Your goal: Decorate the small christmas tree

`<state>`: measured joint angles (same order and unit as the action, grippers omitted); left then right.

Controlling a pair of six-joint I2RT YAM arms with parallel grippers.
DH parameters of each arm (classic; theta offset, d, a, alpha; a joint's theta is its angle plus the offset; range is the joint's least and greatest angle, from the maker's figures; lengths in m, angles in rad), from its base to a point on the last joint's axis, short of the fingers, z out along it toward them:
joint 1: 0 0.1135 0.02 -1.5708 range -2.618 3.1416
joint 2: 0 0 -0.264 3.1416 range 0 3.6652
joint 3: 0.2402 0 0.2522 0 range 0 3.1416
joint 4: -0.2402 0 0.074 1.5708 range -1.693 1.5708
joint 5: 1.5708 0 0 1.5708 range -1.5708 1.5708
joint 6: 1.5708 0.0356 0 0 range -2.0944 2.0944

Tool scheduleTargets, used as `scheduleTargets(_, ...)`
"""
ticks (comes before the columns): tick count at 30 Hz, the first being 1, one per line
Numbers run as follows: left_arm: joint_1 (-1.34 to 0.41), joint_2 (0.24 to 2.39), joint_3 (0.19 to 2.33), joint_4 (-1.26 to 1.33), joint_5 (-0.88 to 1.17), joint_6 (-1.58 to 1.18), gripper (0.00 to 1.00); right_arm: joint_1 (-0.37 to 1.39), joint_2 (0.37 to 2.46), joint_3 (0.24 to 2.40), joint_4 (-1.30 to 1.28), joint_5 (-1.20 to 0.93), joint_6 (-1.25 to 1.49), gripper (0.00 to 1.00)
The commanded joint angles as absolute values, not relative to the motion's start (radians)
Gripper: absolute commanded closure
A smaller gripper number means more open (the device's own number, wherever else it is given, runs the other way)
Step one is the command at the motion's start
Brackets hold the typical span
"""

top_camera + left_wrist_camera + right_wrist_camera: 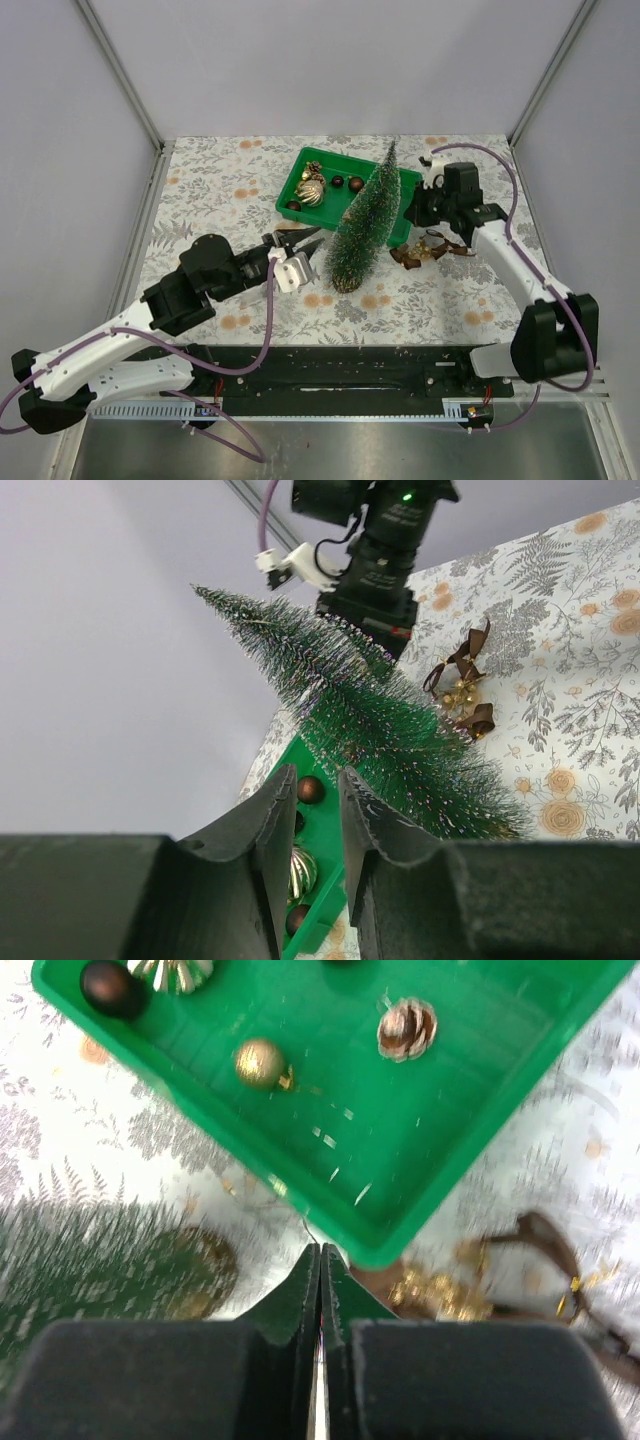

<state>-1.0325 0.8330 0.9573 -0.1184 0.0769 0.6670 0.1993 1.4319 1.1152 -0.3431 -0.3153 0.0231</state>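
Note:
The small christmas tree [365,220] stands on the patterned table just in front of the green tray [345,157], with its tip over the tray's right end. My left gripper [312,238] is open and empty, just left of the tree's lower part. In the left wrist view the tree [390,730] lies beyond the left gripper [318,775]. My right gripper [412,208] is at the tree's upper right, by the tray's corner. The right gripper [320,1250] is shut, with a thin thread showing at its tips. The tree's blurred gold-brown base shows among the bristles [90,1260].
The tray [420,1130] holds a pine cone [407,1028], a gold ball [259,1062], a dark ball [110,988] and a ribbed gold bauble [309,192]. Brown ribbons with gold bells [428,250] lie on the table right of the tree. Grey walls enclose the table.

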Motion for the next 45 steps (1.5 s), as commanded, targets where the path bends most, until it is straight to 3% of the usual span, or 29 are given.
scheduleTargets(1,-1.028,0.808,0.973,-0.081,0.1,0.644,0.72,0.232,1.215,1.026,-0.37,-0.244,0.178,1.0)
scheduleTargets(8,-1.028,0.802,0.951,-0.08,0.104,0.638,0.72,0.305,1.02,0.953,-0.382,-0.345,0.27,1.0)
scheduleTargets(20,-1.028,0.788,0.93,-0.08,0.113,0.627,0.72,0.488,0.931,0.953,-0.506,-0.295,0.342,1.0)
scheduleTargets(28,-1.028,0.779,0.908,-0.074,0.11,0.629,0.72,0.512,0.85,0.953,-0.574,-0.371,0.37,1.0)
scheduleTargets(38,-1.022,0.779,0.914,-0.083,0.117,0.615,0.72,0.571,0.885,0.825,-0.258,-0.495,0.541,1.0)
scheduleTargets(45,-1.02,0.781,0.908,-0.084,0.123,0.617,0.72,0.618,0.908,0.781,-0.149,-0.416,0.629,1.0)
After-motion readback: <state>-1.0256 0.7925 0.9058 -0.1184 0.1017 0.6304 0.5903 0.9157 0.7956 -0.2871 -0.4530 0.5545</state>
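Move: The right hand, shut on a thin wire, is to carry it round to the near side of the tree, whose middle lies about 12 cm to its left and some 3 cm back, roughly level in height. The green bin's middle is about 22 cm ahead and 12 cm left, and the brown ribbon about 5 cm ahead and 7 cm right, both some 16 cm below. From the left hand, the tree is about 15 cm ahead, 9 cm right and 16 cm lower. The right hand keeps its fingers shut on the thin wire and sweeps quickly back towards the robot past the tree's right side, roughly 18 cm in all, rising some 7 cm early on and staying near that height. As the backward run eases off, it swings left about 11 cm across the tree's near side, the wrist rolling some 30 degrees so that the hand's left side lifts, with the gripper ending close by the lower branches. ##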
